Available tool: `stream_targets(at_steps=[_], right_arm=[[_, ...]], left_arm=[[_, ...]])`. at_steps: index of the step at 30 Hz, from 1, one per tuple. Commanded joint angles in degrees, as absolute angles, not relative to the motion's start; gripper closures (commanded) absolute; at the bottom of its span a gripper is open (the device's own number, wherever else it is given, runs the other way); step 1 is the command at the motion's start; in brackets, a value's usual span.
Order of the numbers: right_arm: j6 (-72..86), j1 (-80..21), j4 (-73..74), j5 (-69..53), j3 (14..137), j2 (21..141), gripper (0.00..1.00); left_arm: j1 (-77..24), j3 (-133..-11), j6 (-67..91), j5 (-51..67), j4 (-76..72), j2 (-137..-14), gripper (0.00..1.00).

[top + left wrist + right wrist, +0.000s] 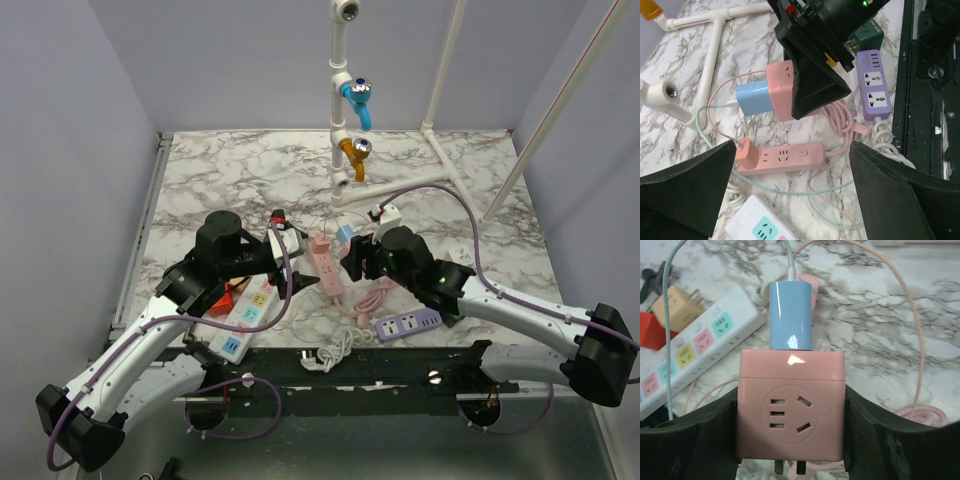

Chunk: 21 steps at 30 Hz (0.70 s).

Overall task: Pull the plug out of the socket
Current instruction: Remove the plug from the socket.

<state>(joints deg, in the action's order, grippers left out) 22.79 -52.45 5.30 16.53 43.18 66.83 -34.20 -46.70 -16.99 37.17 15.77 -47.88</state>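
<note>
A blue plug (790, 315) sits plugged into the top of a pink cube socket (791, 405), with a pale cable running off its far end. My right gripper (791, 420) is closed on the cube, its black fingers (715, 440) pressed against both side faces. In the left wrist view the blue plug (754, 98) sticks out to the left of the cube (781, 90). My left gripper (792, 165) hangs open and holds nothing, above a pink power strip (782, 157) that has a small orange plug (746, 151) at its end. From above, the two grippers face each other at the table's middle (345, 240).
A white power strip (245, 315) with coloured sockets lies at the front left. A purple strip (408, 324) lies at the front right. Coiled white (335, 350) and pink (372, 298) cables lie between them. A white pipe frame with blue and orange taps (357, 100) stands behind.
</note>
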Motion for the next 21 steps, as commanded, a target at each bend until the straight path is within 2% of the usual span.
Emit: stream_targets(at_steps=[1,7,11,15,21], right_arm=[[21.49,-52.78,6.34,2.43,44.93,63.98,0.43],[18.52,-52.77,9.68,-13.35,47.59,59.12,0.43],[13.7,-52.74,11.54,-19.52,50.71,58.68,0.38],[6.73,-52.87,10.61,-19.9,52.09,57.03,0.42],[-6.61,-54.98,17.38,-16.73,56.37,59.61,0.45]], left_arm=[[-33.92,-48.97,-25.64,43.1,19.15,-46.62,0.02],[-34.5,-53.19,-40.68,46.34,27.09,-45.64,0.01],[-37.74,-54.93,-53.35,47.66,32.74,-43.44,0.01],[-42.08,-57.93,-61.42,46.67,39.47,-43.49,0.02],[-43.86,-59.13,-58.91,44.65,39.56,-45.4,0.01]])
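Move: The blue plug, still seated in the pink cube socket that the right gripper grips, is about 8 cm ahead of the open left gripper, 9 cm to its right and 7 cm lower; from the right hand it is some 4 cm ahead, 2 cm left and 3 cm up. On the table, 24 cm below the left hand, the pink power strip lies 7 cm ahead and 6 cm right; the white power strip lies 15 cm left and 3 cm back. Keep the grip on the pink cube and draw the right gripper back about 8 cm, up 9 and left 4, swinging it nearly 40 degrees counter-clockwise to carry the blue plug towards the left fingers. Bring the left gripper, held wide open, back about 7 cm and up 5 while turning it clockwise and rolling its forward finger upward, so that its fingers come near the plug. ##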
